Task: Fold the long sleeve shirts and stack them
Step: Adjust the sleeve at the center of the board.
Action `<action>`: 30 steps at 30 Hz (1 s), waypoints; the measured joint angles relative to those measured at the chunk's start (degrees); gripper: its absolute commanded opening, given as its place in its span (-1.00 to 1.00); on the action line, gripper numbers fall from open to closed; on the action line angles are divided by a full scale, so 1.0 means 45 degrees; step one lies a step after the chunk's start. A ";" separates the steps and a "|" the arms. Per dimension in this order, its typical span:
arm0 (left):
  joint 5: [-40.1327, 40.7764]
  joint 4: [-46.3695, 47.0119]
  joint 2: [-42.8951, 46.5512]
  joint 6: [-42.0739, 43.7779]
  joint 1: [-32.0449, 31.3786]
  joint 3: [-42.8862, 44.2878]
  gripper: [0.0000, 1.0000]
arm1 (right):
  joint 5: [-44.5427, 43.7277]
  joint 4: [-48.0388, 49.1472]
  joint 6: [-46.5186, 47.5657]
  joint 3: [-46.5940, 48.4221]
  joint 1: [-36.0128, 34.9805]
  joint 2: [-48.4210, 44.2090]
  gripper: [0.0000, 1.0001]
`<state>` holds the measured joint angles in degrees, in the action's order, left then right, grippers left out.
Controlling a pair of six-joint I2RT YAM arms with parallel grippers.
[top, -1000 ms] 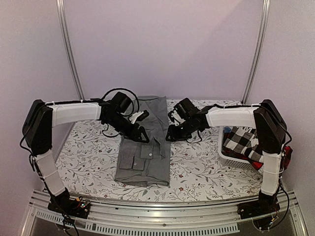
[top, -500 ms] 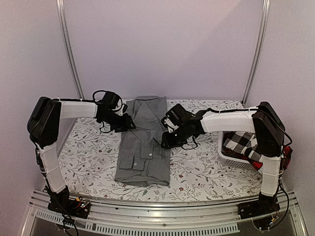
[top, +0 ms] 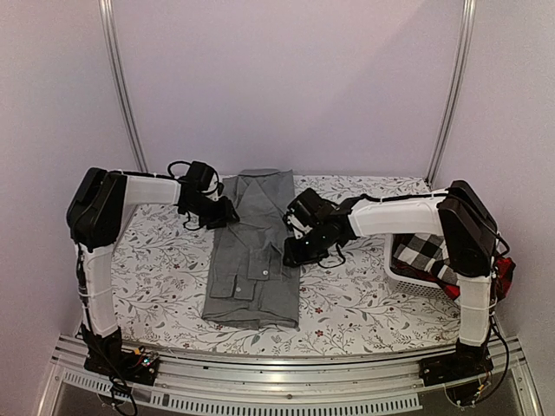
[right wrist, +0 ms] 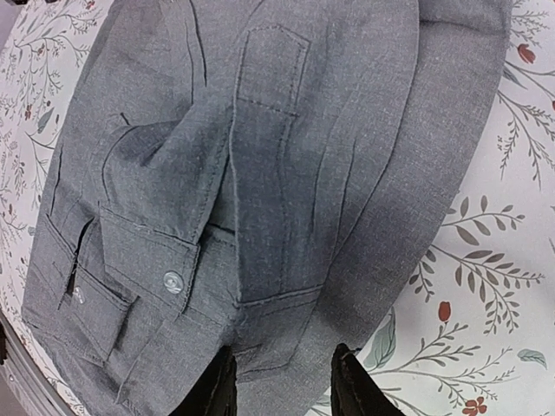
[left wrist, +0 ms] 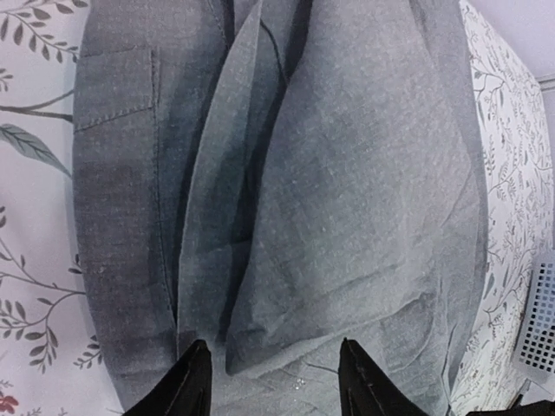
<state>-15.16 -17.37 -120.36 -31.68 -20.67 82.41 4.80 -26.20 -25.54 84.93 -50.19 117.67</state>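
Note:
A grey long sleeve shirt (top: 254,264) lies folded into a long strip down the middle of the flowered table (top: 364,303), cuffs and buttons on top near the front. My left gripper (top: 227,213) hovers at the strip's far left edge. In the left wrist view its jaws (left wrist: 270,368) stand open over a loose fold of grey cloth (left wrist: 347,173). My right gripper (top: 291,251) is at the strip's right edge, open (right wrist: 284,374) just above the grey cloth (right wrist: 286,156) by a buttoned cuff. Neither gripper pinches anything.
A white basket (top: 401,274) stands at the table's right side. It holds a black-and-white checked shirt (top: 429,247), and a red-and-black one (top: 501,277) hangs over its right side. The basket's corner (left wrist: 538,321) shows in the left wrist view. Rails run along the near edge.
The left gripper has drawn back from over the shirt's middle to its far left edge, its jaws narrowing somewhat. The right gripper has slid left and nearer, onto the shirt's right edge.

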 measured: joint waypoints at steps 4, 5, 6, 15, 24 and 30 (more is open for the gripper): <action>-0.0146 0.0243 -0.0296 -0.0126 0.0068 0.0291 -0.41 | -0.0005 -0.0029 -0.0019 0.0058 -0.0087 0.0131 -0.23; -0.0194 0.0272 -0.0355 -0.0155 0.0073 0.0340 -0.49 | -0.0005 -0.0044 -0.0019 0.0073 -0.0102 0.0189 -0.22; -0.0228 0.0321 -0.0393 -0.0204 0.0073 0.0374 -0.59 | -0.0005 -0.0078 -0.0024 0.0097 -0.0121 0.0248 -0.21; -0.0457 0.0447 -0.0476 -0.0262 0.0151 0.0787 -1.00 | -0.0063 -0.0340 -0.0029 0.0427 -0.0321 0.0665 -0.18; -0.0544 0.0369 -0.0476 -0.0112 0.0563 0.1059 -1.00 | -0.0457 -0.0753 -0.0029 0.1078 -0.0670 0.1151 -0.25; -0.0617 0.0350 -0.0544 0.0039 0.0597 0.1277 -1.00 | -0.0627 -0.0874 -0.0097 0.1166 -0.0680 0.1472 -0.30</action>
<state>-17.93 -15.79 -122.80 -31.51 -17.98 88.16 1.98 -30.13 -25.98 90.17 -53.25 124.29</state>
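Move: Between the left hand's open fingers lies the sleeve fold, roughly 1 cm ahead and 1 cm below; the collar end is about 18 cm farther out and 9 cm to the right, 3 cm below that hand. The right hand hovers some 4 cm above the cuff end, which is about 2 cm to its left and 1 cm back. At table level, the cuff button lies roughly 7 cm left of the right hand and 3 cm back, the first sleeve's cuff 17 cm left and 8 cm back. Closing fully on the sleeve fold, the left fingers pinch the cloth while the hand eases forward, then it goes on forward and up, about 3.5 cm out and 2 cm higher in all, away from the cuff. Meanwhile the right hand sinks some 3 cm towards the cuff end, drifting slightly left and back, its fingers staying partly open around the cuff. ##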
